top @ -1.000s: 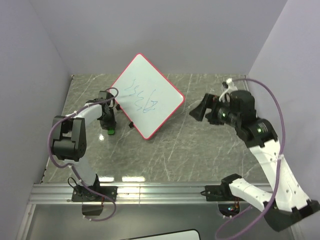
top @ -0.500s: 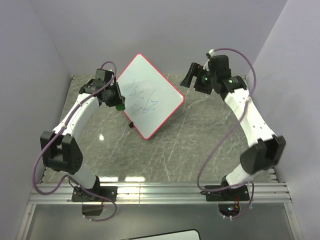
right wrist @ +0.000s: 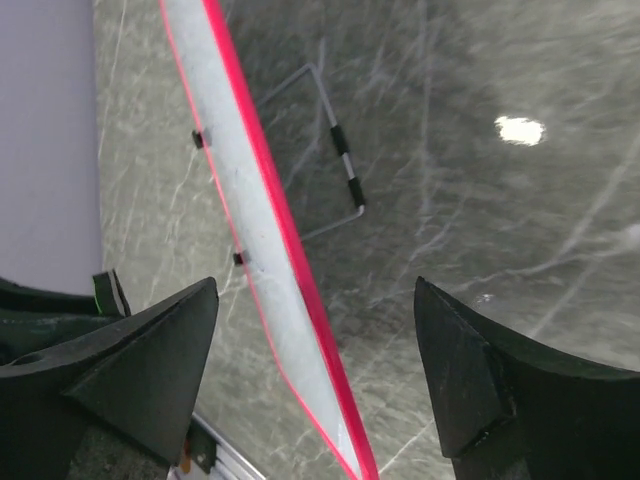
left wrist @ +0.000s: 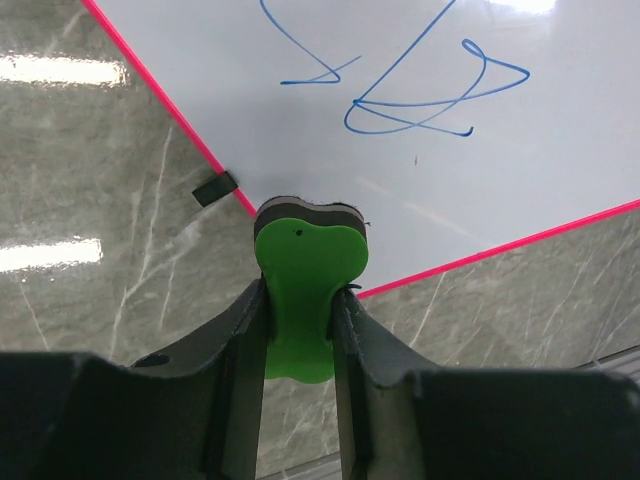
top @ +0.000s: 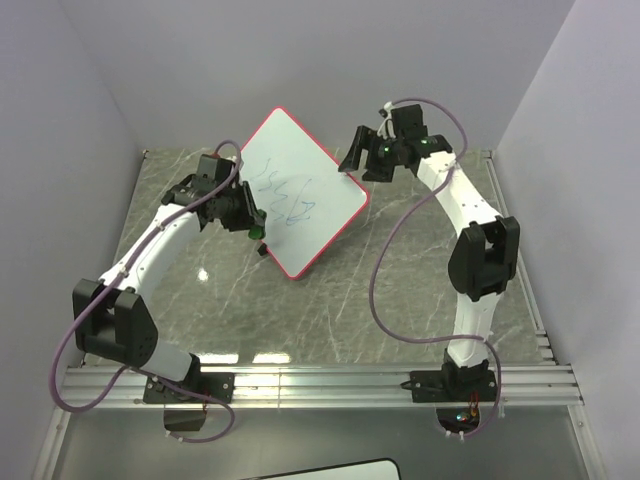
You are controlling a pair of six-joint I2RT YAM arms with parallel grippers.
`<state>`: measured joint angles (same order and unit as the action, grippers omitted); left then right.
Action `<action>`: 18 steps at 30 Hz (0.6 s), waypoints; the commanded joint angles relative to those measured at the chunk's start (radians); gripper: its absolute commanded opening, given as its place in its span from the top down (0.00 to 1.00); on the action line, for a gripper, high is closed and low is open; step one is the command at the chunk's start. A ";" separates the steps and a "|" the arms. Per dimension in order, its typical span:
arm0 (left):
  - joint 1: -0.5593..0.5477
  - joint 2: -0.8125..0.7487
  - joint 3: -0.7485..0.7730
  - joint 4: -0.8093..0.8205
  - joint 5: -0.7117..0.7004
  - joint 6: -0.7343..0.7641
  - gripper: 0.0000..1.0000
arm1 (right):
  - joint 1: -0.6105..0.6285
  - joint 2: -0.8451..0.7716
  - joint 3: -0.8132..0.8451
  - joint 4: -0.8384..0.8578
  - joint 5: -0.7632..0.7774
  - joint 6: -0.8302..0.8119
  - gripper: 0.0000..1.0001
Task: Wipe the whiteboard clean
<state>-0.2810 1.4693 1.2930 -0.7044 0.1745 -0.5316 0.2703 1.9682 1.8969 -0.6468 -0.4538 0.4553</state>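
The whiteboard [top: 310, 215], white with a red-pink frame, stands tilted at the back of the table, blue scribbles [top: 285, 195] on its face. My left gripper [top: 252, 224] is shut on a green eraser [top: 257, 233] at the board's lower left edge. In the left wrist view the eraser [left wrist: 303, 270] sits pinched between my left gripper [left wrist: 298, 305] fingers, its dark felt end over the board [left wrist: 500, 190] near a black clip [left wrist: 213, 188]. My right gripper [top: 352, 160] hangs open at the board's upper right edge. In the right wrist view the board's rim [right wrist: 262, 250] passes between the right gripper [right wrist: 315, 310] jaws, touching neither.
A wire stand [right wrist: 338, 150] props the board from behind. Grey marble tabletop [top: 400, 290] spreads in front of the board. Walls close in at the back and both sides. An aluminium rail [top: 320, 385] runs along the near edge by the arm bases.
My left gripper carried the green eraser from the table up to the board's lower left edge. The right arm swung back and left to the board's upper right edge.
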 commanded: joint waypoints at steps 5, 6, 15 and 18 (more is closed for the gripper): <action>-0.003 0.043 0.089 0.040 0.042 0.067 1.00 | 0.046 0.026 -0.053 0.099 -0.117 0.016 0.25; -0.003 0.063 0.094 0.045 0.045 0.068 1.00 | 0.052 0.031 -0.052 0.095 -0.118 0.011 0.28; -0.014 0.219 0.210 0.126 0.149 0.055 1.00 | 0.092 0.035 -0.099 0.049 -0.106 -0.018 0.67; -0.044 0.288 0.285 0.151 0.177 0.045 1.00 | 0.095 0.024 -0.116 0.026 -0.098 -0.033 0.75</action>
<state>-0.2943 1.7138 1.4837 -0.6300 0.2852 -0.4885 0.3435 2.0064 1.8099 -0.5838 -0.5850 0.4477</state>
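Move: My left hand already holds the green eraser; the middle of the blue writing is about 6 cm ahead, 8 cm right and 7 cm lower, with the nearer black clip some 5 cm back, 1 cm right and 16 cm below. For my right hand, the spot to grip on the whiteboard's raised right-hand rim is roughly 3 cm back, 4 cm left and 4 cm below, the board's right corner 6 cm back, 3 cm right, 5 cm down. With my open right hand I ease left about 5 cm, down and back some 3 cm each, turning slightly counter-clockwise, and close the fingers across the raised rim until they pinch it. Meanwhile my left hand keeps its grip on the eraser and, slowly at first, carries it about 5 cm forward and 4 cm right, in over the writing. ##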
